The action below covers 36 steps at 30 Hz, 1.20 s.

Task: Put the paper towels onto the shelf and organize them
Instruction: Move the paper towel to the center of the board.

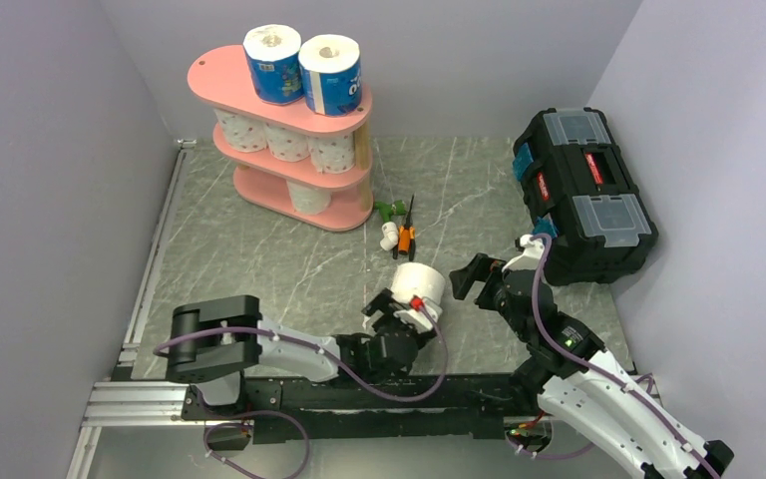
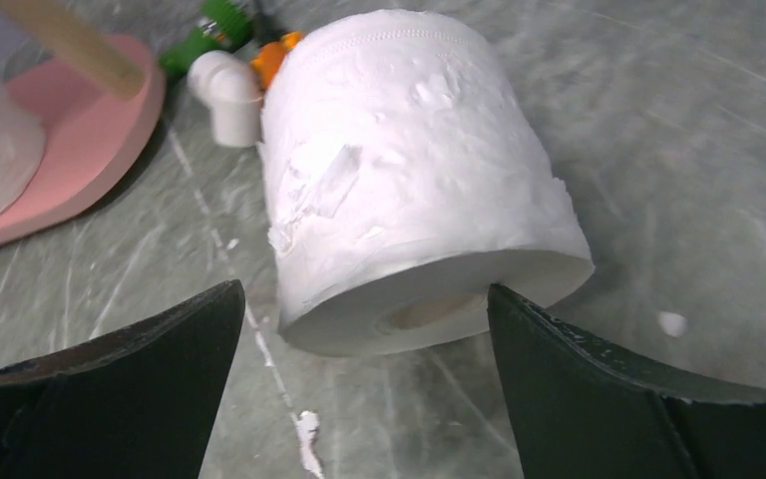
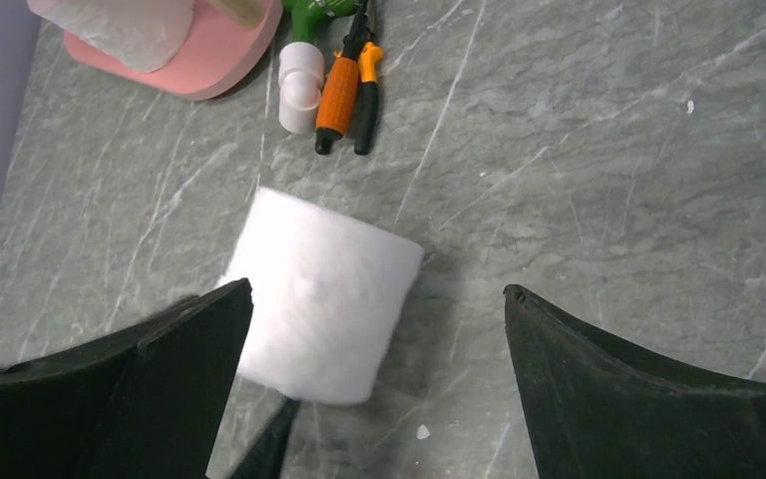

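The pink three-tier shelf stands at the back left. Two blue-wrapped paper towels stand on its top board, three dotted rolls fill the middle, and one roll sits on the bottom. A plain white roll lies on its side on the table. My left gripper is open right at the roll's near end, one finger to the left of the roll and the other in front of its end face. My right gripper hangs open above and to the right of it, holding nothing.
Orange-handled pliers and a white-and-green tool lie between the loose roll and the shelf. A black toolbox stands at the right. Purple walls enclose the table on three sides.
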Tool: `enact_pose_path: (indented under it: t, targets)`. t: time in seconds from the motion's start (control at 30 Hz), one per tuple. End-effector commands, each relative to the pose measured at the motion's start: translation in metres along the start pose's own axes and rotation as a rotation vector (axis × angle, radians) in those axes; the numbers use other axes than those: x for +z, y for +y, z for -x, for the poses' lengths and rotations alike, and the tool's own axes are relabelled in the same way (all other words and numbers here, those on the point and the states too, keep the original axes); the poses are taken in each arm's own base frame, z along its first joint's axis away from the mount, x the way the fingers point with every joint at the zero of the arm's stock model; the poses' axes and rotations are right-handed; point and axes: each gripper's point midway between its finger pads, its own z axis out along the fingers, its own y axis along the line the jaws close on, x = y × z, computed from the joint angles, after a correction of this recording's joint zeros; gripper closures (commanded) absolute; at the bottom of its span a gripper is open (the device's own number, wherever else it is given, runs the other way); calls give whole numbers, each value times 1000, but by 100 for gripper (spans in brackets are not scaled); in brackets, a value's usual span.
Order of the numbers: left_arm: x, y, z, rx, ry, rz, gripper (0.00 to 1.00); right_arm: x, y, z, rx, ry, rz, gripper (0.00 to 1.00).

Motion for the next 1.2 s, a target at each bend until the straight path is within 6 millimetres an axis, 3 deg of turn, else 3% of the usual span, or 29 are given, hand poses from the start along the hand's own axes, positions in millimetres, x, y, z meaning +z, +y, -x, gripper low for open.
enact_pose_path:
  t: [0.0,0.27,0.53,0.8,0.9,0.97,1.17]
  targets:
    - [0,43,-4,-125,21,122,2,0,2,7,-9,-22,-3,0]
    - [-21,53,3,-260,12,45,1,-1,2,9,-8,-26,-5,0]
    - [-60,86,11,-547,-39,-28,1,1,5,8,-3,-25,10,0]
    - [-57,66,-11,-408,-44,-172,1,1,8,5,5,-14,26,0]
    - [-52,70,-27,-375,-75,-138,1,0,7,5,13,-18,32,0]
    - [-47,79,-27,-385,-120,-85,1,-2,8,5,16,-17,37,0]
    - [-32,75,-25,-338,-155,-57,1,-4,7,7,9,-17,30,0]
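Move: The paper towel roll lies on the board about 5 cm ahead of the left hand and 2 cm to its right, its middle some 2 cm lower, with its near end at the open fingertips. From that hand, the white pipe elbow is about 17 cm ahead and 3 cm left, and the orange tool 16 cm ahead and 1 cm right, both 5 cm lower. From the idle right hand, the roll is about 10 cm left, 2 cm back and 9 cm below. With its fingers staying wide open, the left hand first nudges the paper towel roll about 2 cm forward and 3 cm left, the right finger against its near end, then keeps sweeping left to roughly 10 cm in all while easing back to about its starting reach. On the way the hand rises some 5 cm, its left side dipping about 25 degrees before partly levelling, then sinks about 8 cm to beside the near end of the roll, low over the board and clear of it. ##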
